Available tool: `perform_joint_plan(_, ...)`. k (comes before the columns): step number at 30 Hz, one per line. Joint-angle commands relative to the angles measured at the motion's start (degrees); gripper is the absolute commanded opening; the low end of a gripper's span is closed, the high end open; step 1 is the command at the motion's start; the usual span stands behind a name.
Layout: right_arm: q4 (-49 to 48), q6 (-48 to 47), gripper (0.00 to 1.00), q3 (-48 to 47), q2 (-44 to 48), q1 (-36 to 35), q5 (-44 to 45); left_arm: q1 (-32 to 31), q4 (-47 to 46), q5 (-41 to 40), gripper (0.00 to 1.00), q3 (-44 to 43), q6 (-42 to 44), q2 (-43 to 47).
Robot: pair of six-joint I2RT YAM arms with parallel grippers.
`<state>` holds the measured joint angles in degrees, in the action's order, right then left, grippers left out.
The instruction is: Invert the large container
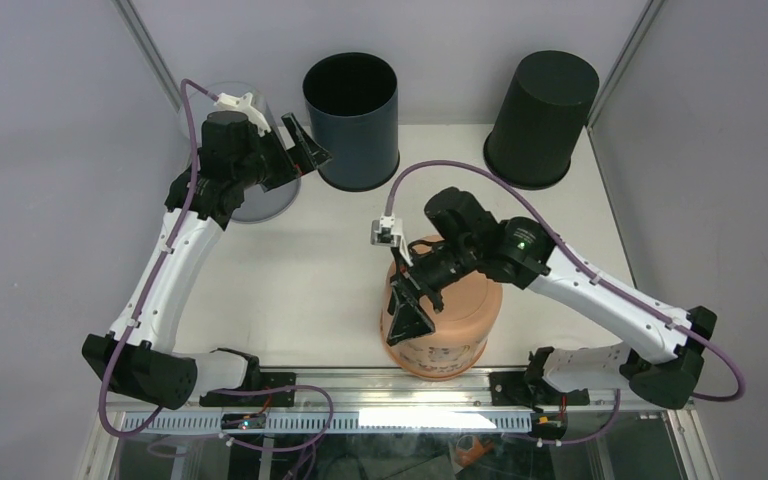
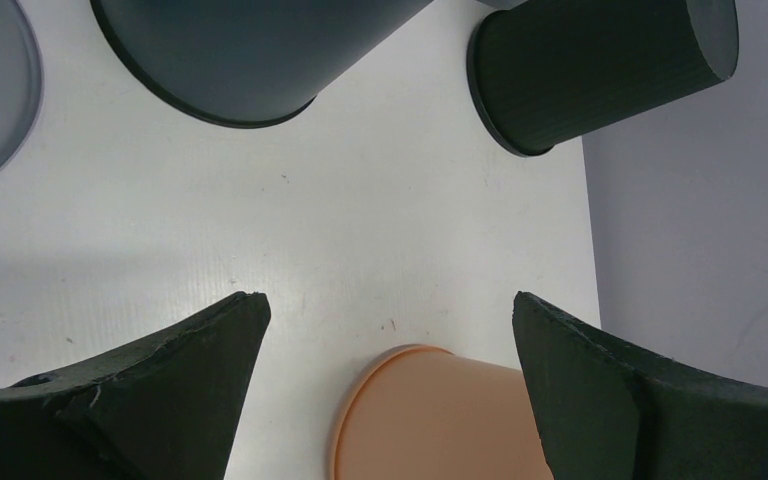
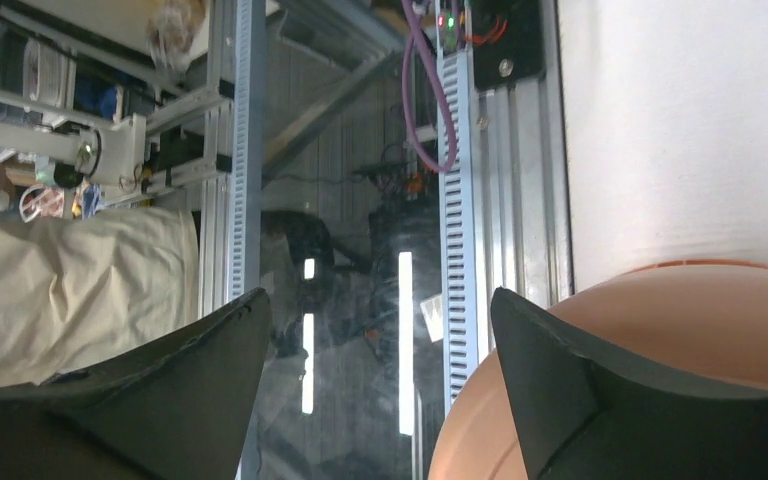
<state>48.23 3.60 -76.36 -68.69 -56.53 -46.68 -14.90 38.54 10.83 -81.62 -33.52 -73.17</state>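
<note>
The large container (image 1: pixel 452 322) is peach-coloured and stands near the table's front edge with its closed base up and its wide rim on the table. It also shows in the left wrist view (image 2: pixel 430 425) and the right wrist view (image 3: pixel 705 310). My right gripper (image 1: pixel 410 325) hangs open over the container's left side, pointing towards the front rail. In the right wrist view the right gripper (image 3: pixel 380 295) has nothing between its fingers, and one finger (image 3: pixel 560 380) lies beside the peach wall. My left gripper (image 1: pixel 305 145) is open at the back left, far from the container, and is empty in its own view (image 2: pixel 388 297).
A dark blue-grey bin (image 1: pixel 351 120) stands open side up at the back centre. A black bin (image 1: pixel 540 118) stands upside down at the back right. A clear container (image 1: pixel 255 195) sits under the left arm. The metal front rail (image 1: pixel 400 385) runs just in front of the peach container.
</note>
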Motion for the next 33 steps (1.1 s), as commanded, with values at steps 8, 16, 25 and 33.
perform_joint_plan(8, 12.77, 1.41, 0.84, -4.08, -4.28, -1.44, 27.05, 0.68, -3.65, 2.16, 0.99, -1.44, -1.41, 1.79)
perform_joint_plan(16, 14.75, 7.34, 0.85, -3.79, -4.61, 15.10, 40.56, 0.67, -3.73, 2.69, 0.99, -1.78, -1.34, 1.78)
perform_joint_plan(25, -2.69, 13.68, 0.85, -3.66, -4.66, 15.79, 39.86, 0.68, -3.74, 2.59, 0.99, -1.05, -1.62, 2.82)
perform_joint_plan(33, -5.77, 18.82, 0.92, -4.74, -12.12, 16.94, 58.57, 0.66, -3.47, 2.49, 0.99, -0.55, -1.10, 3.70)
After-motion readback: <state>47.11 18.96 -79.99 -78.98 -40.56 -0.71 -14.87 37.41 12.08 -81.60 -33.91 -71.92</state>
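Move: The upside-down orange container stands about 8 cm to the right of the right hand and 3 cm ahead, its middle some 16 cm lower; the hand reaches over its left part. The dark green container is roughly 48 cm ahead and 36 cm to the right, the open blue bin about as far ahead but 11 cm left. From the left hand, the orange container lies some 26 cm back, 29 cm right and 16 cm below. The right hand and wrist push the orange container along the table from its near left side, towards the dark green container. After a small dip, the hand sweeps forward about 22 cm, with some drift right and downward, swinging clockwise by about 60 degrees. Its fingers stay open, gripping nothing. ##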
